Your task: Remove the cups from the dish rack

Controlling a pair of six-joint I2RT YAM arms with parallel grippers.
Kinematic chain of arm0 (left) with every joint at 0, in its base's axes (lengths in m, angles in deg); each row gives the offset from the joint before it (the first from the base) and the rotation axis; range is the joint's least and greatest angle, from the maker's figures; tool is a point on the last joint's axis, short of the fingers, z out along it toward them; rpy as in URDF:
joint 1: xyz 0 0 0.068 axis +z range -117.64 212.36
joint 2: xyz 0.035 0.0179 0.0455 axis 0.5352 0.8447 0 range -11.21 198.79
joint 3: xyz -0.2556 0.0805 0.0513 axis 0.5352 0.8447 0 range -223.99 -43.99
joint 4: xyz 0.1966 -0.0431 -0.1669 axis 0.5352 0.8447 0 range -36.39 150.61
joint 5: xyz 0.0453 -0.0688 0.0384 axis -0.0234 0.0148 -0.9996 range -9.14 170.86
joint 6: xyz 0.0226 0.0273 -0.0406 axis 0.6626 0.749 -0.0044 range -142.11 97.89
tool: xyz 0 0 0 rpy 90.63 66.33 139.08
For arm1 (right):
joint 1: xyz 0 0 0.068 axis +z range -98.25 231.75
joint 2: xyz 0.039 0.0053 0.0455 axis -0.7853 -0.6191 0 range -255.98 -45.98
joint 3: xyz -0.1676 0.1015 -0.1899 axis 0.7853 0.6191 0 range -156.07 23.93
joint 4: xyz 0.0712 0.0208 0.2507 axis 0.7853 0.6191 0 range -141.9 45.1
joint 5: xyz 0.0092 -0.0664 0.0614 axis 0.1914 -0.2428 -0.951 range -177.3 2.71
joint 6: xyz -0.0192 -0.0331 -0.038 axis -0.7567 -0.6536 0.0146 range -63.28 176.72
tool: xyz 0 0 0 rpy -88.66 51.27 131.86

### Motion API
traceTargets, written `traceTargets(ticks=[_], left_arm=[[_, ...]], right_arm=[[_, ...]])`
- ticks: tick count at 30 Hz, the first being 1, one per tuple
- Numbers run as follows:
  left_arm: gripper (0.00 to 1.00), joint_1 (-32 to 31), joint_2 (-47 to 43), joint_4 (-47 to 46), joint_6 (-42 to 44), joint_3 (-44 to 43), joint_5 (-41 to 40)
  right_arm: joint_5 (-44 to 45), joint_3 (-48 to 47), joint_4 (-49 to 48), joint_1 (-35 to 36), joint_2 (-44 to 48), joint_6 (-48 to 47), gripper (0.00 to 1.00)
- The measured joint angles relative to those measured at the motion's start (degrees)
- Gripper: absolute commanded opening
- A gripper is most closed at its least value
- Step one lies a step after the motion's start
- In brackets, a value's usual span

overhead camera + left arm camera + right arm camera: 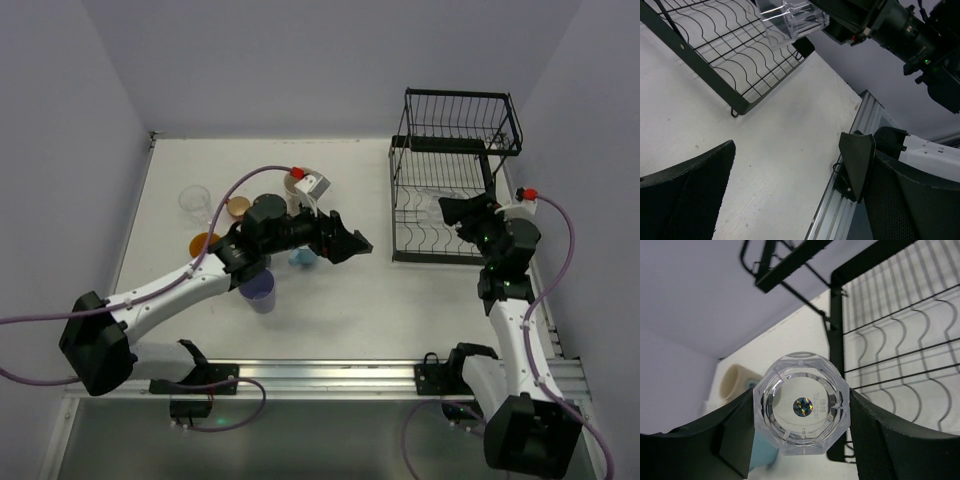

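A clear faceted glass (pixel 800 407) is clamped between the fingers of my right gripper (pixel 801 412), bottom facing the camera. It hangs over the slotted lower tray of the black wire dish rack (pixel 400 215), near its left edge. The left wrist view shows the same glass (pixel 792 20) above the tray wires (pixel 715 50). My left gripper (pixel 352 243) hovers open and empty over the bare table, just left of the rack. Several cups stand on the table to the left of it: a clear glass (pixel 194 200), an orange cup (pixel 205 243), a lavender cup (pixel 258 290) and a light blue cup (pixel 300 258).
The rack's raised upper basket (pixel 462 120) sits at the back right. A beige mug (pixel 732 382) and the light blue cup (pixel 760 452) show behind the held glass. The metal rail (pixel 840 210) runs along the table's near edge.
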Motion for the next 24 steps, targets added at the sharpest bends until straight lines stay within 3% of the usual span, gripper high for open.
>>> traceTargets(ticks=[8,17,20,23,24], left_arm=[[1.00,2.2,10.4,-8.9,-7.5,-4.7,3.3],[0.94,3.3,17.0,-22.6,-16.5,-5.3,10.4],[0.87,3.2,18.8,-26.9,-19.4,-5.3,13.0],[0.72,3.0,19.6,-30.6,-21.5,-5.3,15.0],[0.60,3.0,19.6,-31.6,-22.2,-5.2,15.6]], right_arm=[[-16.0,8.1,-12.5,0.1,9.1,12.7,0.08],[-24.5,12.7,-24.4,2.9,7.6,22.7,0.09],[-25.5,13.0,-27.9,5.0,5.1,24.9,0.09],[-25.5,13.0,-30.6,7.6,2.7,26.4,0.09],[-25.4,13.0,-31.5,8.3,2.1,26.8,0.09]])
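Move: Ahead and to the right of the open left gripper, by about 11 cm and 20 cm, and some 3 cm lower, is the clear cup. The right gripper already holds it by its base, the cup's middle about 3 cm ahead and 2 cm left of that hand. The left gripper waits about 10 cm back from the right hand, 23 cm left and 3 cm higher. The dish rack's lower tray lies below the right hand, 18 cm down, 9 cm ahead, 3 cm right. The blue mug stands 12 cm left of the left hand, 5 cm ahead, 21 cm below. Swinging the clear cup out from over the rack, the right hand travels about 12 cm left and 7 cm back, rising early, and turns some 35 degrees counter-clockwise to bring the rim to the left gripper. The left hand goes forward and right, then right, up and slightly back, 6 cm rightward overall, rolling its left side down and turning clockwise; its wide-open fingers start closing around the rim end. ##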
